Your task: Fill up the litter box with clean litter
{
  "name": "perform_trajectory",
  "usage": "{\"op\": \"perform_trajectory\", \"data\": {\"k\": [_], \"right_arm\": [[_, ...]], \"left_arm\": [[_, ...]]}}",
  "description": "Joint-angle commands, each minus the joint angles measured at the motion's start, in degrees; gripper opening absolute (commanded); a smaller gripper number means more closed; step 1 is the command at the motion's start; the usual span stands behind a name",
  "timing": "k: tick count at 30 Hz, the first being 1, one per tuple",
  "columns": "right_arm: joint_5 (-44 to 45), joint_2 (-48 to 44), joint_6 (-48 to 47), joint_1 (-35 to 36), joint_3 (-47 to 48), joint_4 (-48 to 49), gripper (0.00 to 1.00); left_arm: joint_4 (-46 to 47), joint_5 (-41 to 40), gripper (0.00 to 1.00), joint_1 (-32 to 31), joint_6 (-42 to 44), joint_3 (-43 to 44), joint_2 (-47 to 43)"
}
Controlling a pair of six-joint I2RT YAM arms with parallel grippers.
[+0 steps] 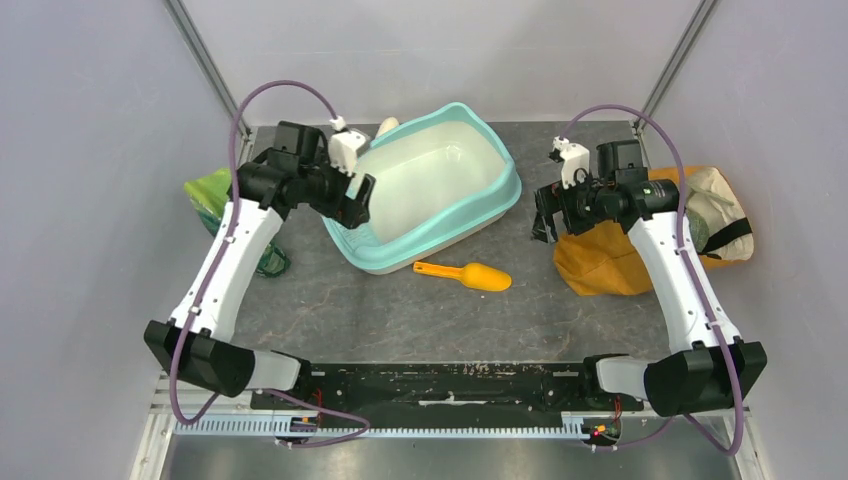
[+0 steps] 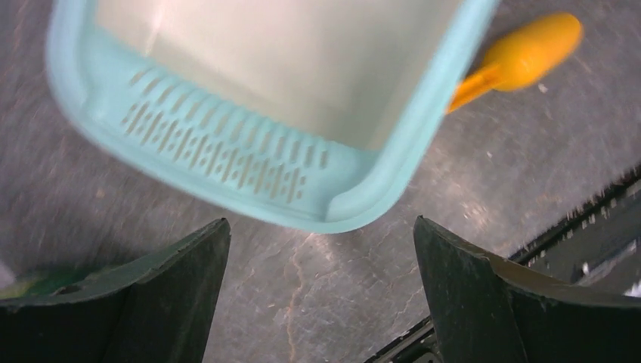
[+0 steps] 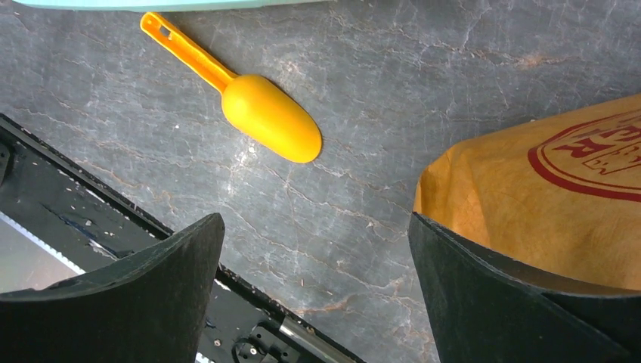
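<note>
The teal litter box [image 1: 497, 201] lies slanted at the middle back of the table, and its white basin looks bare. The litter is out of view. My left gripper [image 1: 356, 203] hovers at the box's left end, open and holding nothing. In the left wrist view the slotted grille [image 2: 227, 151] lies just beyond the gripper [image 2: 321, 240], with table showing between the fingers. My right gripper [image 1: 545, 215] hangs open and empty to the right of the box, beside the orange bag. In the right wrist view that gripper [image 3: 317, 221] has only table between its fingers.
An orange scoop [image 1: 466, 274] [image 3: 268, 119] lies on the table in front of the box. An orange cloth bag [image 1: 605, 258] [image 3: 544, 189] with a pale pouch behind it sits at the right. A green pouch [image 1: 213, 193] lies at the left edge.
</note>
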Motion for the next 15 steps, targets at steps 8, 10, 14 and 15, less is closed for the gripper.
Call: {"op": "perform_trajectory", "data": {"k": [8,10,14,15], "right_arm": [[0.55,1.55,7.54,-1.41,9.36,1.90,0.99],[0.02,2.50,7.59,-2.35,11.06,1.13,0.99],[-0.14,4.09,8.32,-4.02,12.83,1.12,0.99],[-0.53,4.40,8.48,-4.41,13.06,1.13,0.99]], "left_arm": [[4.17,16.83,0.97,-24.84,25.30,-1.44,2.63],[7.05,15.85,0.97,-30.71,29.82,-3.83,4.08],[10.22,12.37,0.97,-37.87,36.75,-6.42,10.19],[10.91,11.78,0.97,-38.79,37.48,-6.79,11.78]]}}
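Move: The yellow scoop lies on the table about 23 cm to the left hand's right, some 5 cm back and 22 cm below, its handle end towards that hand. The litter box beside it is centred roughly 12 cm ahead and 13 cm right of the left hand, 16 cm down. From the right hand the scoop is about 16 cm left, 1 cm back and 19 cm below; the orange litter bag is some 26 cm right, 6 cm ahead and 17 cm lower. The left hand sweeps quickly right and back, about 23 cm in all, from over the litter box's near left corner towards the yellow scoop, turning some 60 degrees clockwise as it goes and beginning to sink only at the end, fingers still wide open and well above the table. Meanwhile the right hand, empty and open too, rises about 5 cm and eases forward some 3 cm, drawing a little farther from the scoop. ##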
